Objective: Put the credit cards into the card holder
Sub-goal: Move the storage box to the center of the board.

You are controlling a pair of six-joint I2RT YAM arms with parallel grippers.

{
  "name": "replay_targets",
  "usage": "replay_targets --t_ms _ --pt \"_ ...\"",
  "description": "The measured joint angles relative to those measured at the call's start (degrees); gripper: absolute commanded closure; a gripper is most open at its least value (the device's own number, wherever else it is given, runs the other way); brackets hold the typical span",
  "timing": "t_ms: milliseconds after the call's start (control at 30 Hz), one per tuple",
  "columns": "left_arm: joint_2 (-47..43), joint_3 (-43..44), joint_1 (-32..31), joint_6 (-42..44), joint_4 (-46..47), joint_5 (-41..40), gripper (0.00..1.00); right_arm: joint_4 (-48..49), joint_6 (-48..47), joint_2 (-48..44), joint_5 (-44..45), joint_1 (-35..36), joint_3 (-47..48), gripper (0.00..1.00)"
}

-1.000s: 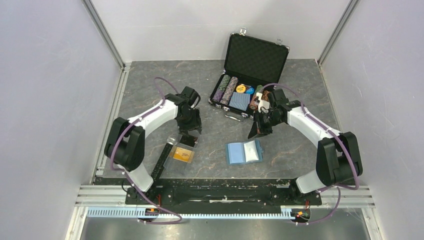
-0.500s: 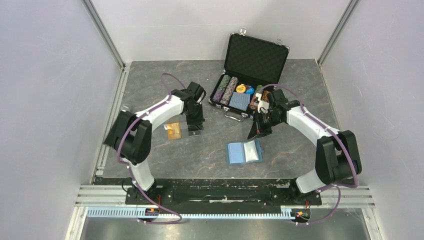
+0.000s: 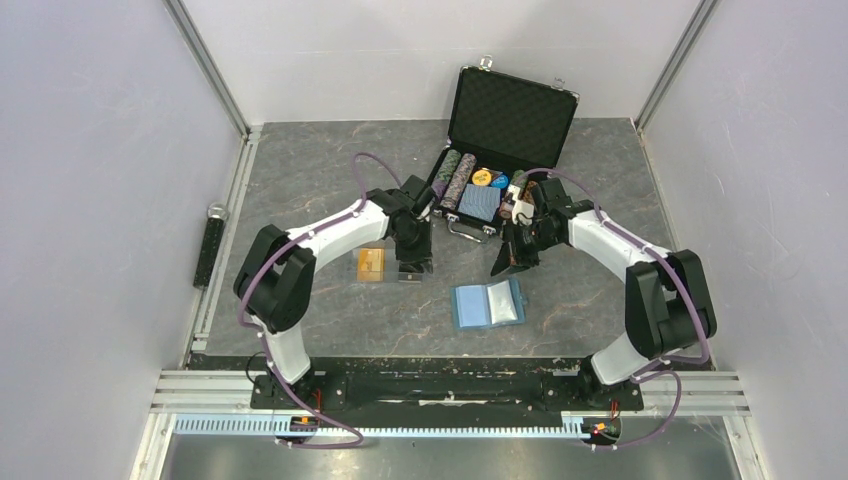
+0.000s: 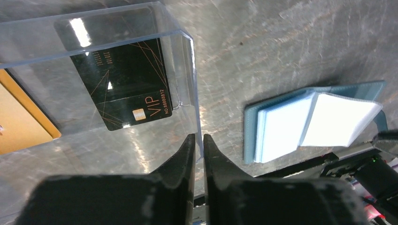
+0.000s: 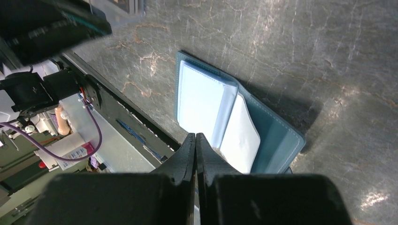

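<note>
A clear plastic box [image 4: 185,61] lies on the table. It holds a black credit card [image 4: 126,84] marked VIP and an orange-gold credit card [image 4: 23,122]. My left gripper [image 4: 199,137] is shut on the box's near right wall. From above, the orange-gold card [image 3: 371,264] shows just left of that gripper [image 3: 411,268]. The card holder [image 3: 488,304] lies open nearer the bases, teal outside [image 5: 277,126] with pale blue pockets. My right gripper [image 5: 195,136] hangs shut above it, with nothing visible between the fingers.
An open black metal-edged case [image 3: 510,120] stands at the back, with rows of poker chips [image 3: 455,178] and a blue patterned deck [image 3: 481,203] inside. A black bar with a silver end [image 3: 211,248] lies by the left rail.
My left gripper has closed on the clear box and carried it, cards inside, from the near left toward the middle. The right gripper has shifted slightly left.
</note>
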Motion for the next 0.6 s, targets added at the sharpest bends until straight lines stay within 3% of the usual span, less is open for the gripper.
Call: replay_targets --t_ms 67,167,600 --pt "0.04 0.0 -1.03 -0.57 0.11 0.76 0.49 1.05 0.35 0.63 -0.39 0.0 0.0 0.95" --pt "0.02 0.02 -1.55 -0.81 0.31 1.53 0.44 2.32 0.9 1.73 -0.72 0.28 0.02 0.83" --pt "-10.49 -6.36 7.61 -0.85 7.06 7.78 0.47 7.43 4.92 9.2 -2.1 6.45 9.44 0.42"
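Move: At the box's right end, the left hand has its fingers around the end wall near the near corner; the storage box's middle is about 8 cm to its left, 3 cm ahead and 2 cm below. Inside, the black card sits some 4 cm left and 3 cm ahead. From the right hand, the box's middle lies about 24 cm left and 2 cm ahead, roughly 4 cm lower; the open card holder is 7 cm back and 1 cm left, the case handle 10 cm ahead and 6 cm left. Opening its fingers off the box's end wall, the left hand first eases about a centimetre back and right, then rises some 5 cm, swinging a little left and forward with its fingertips tilting to the right. Meanwhile the right hand leaves the holder, travelling about 6 cm left and 4 cm forward towards the box, its shut fingers opening about halfway. ##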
